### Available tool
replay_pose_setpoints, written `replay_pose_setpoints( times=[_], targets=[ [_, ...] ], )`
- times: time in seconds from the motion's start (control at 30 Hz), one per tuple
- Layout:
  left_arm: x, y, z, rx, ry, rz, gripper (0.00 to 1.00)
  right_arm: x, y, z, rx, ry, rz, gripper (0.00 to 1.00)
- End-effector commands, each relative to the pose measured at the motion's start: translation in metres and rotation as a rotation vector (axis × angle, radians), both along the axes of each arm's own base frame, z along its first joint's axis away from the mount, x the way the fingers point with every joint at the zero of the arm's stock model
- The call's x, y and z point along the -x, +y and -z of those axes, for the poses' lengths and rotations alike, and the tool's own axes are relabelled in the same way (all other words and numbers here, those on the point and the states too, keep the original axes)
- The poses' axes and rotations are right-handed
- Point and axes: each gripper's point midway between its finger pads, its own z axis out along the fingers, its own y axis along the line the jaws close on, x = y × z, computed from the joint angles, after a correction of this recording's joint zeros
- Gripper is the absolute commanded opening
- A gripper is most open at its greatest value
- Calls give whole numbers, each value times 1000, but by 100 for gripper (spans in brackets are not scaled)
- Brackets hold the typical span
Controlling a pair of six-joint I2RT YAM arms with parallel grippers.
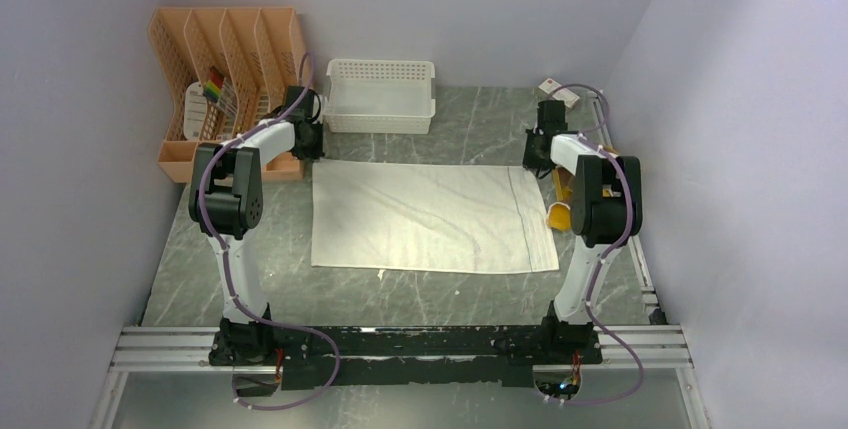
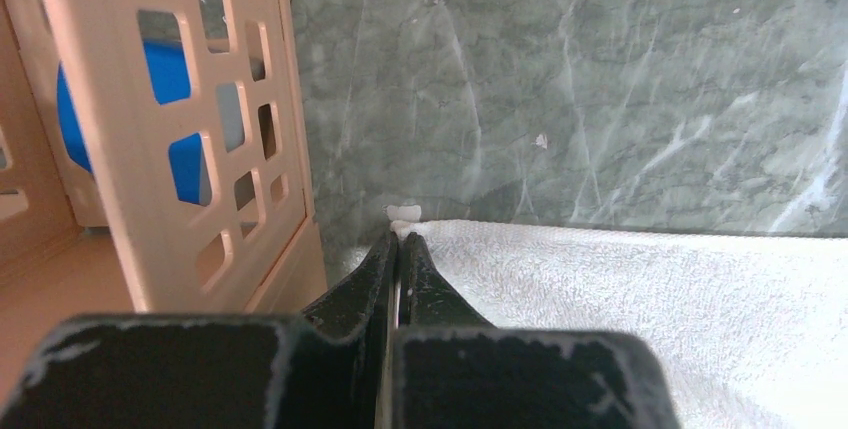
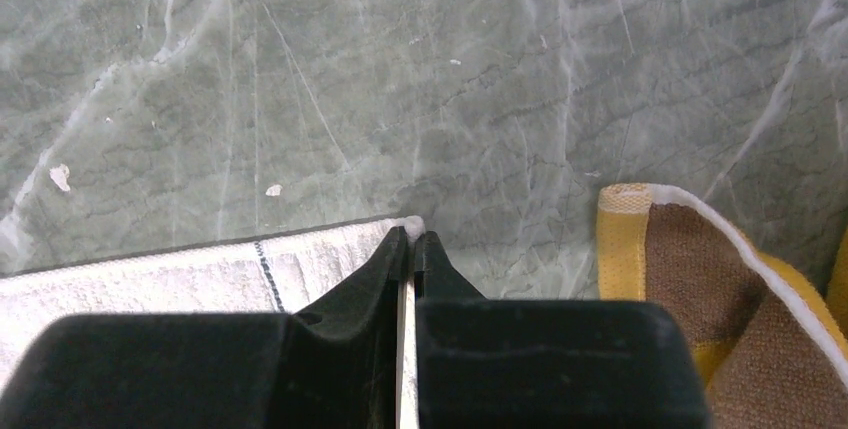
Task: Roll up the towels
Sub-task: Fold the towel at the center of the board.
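Note:
The white towel [image 1: 430, 217] lies spread flat mid-table, its thin dark stripe near the right end. My left gripper [image 1: 311, 154] is shut on its far left corner; in the left wrist view the gripper [image 2: 401, 239] pinches the towel [image 2: 640, 289] at that corner. My right gripper [image 1: 537, 161] is shut on its far right corner; in the right wrist view the gripper [image 3: 411, 239] pinches the towel [image 3: 200, 274] beside the stripe. The mustard-yellow towel with brown patches [image 1: 560, 199] lies bunched at the right, mostly hidden by the right arm, and shows in the right wrist view [image 3: 720, 289].
A white lattice basket [image 1: 380, 95] stands at the back centre. An orange file rack [image 1: 225, 79] stands at the back left, right beside the left gripper [image 2: 150, 149]. A small white object [image 1: 560, 92] lies at the back right. Walls close in on three sides.

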Motion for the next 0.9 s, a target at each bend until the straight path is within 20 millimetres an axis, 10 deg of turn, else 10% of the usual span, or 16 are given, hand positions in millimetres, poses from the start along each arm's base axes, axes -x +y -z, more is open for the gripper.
replay_pose_setpoints(
  times=[0.0,0.43,0.87],
  targets=[
    [-17,0,-18,5,-42,9,7,5,-4,-19,-26,-16,35,0],
    [-72,3,-75,18,-207,7,7,-52,-15,-123,15,-231,41,0],
    [-58,4,-104,51,-339,0,7,-31,-14,-144,-21,-271,106,0]
  ],
)
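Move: Each hand already pinches a far corner of the flat towel. Its middle lies about 12 cm back and 25 cm right of the left hand, and 12 cm back and 21 cm left of the right hand. From the left hand, the white basket is some 15 cm ahead, 14 right; the organizer 14 ahead, 20 left. Right of the right hand by about 14 cm and 4 back lie the brown-yellow cloths. Still pinching the far towel corners, both hands rise (left about 8 cm, right 13), swinging forward some 6. ##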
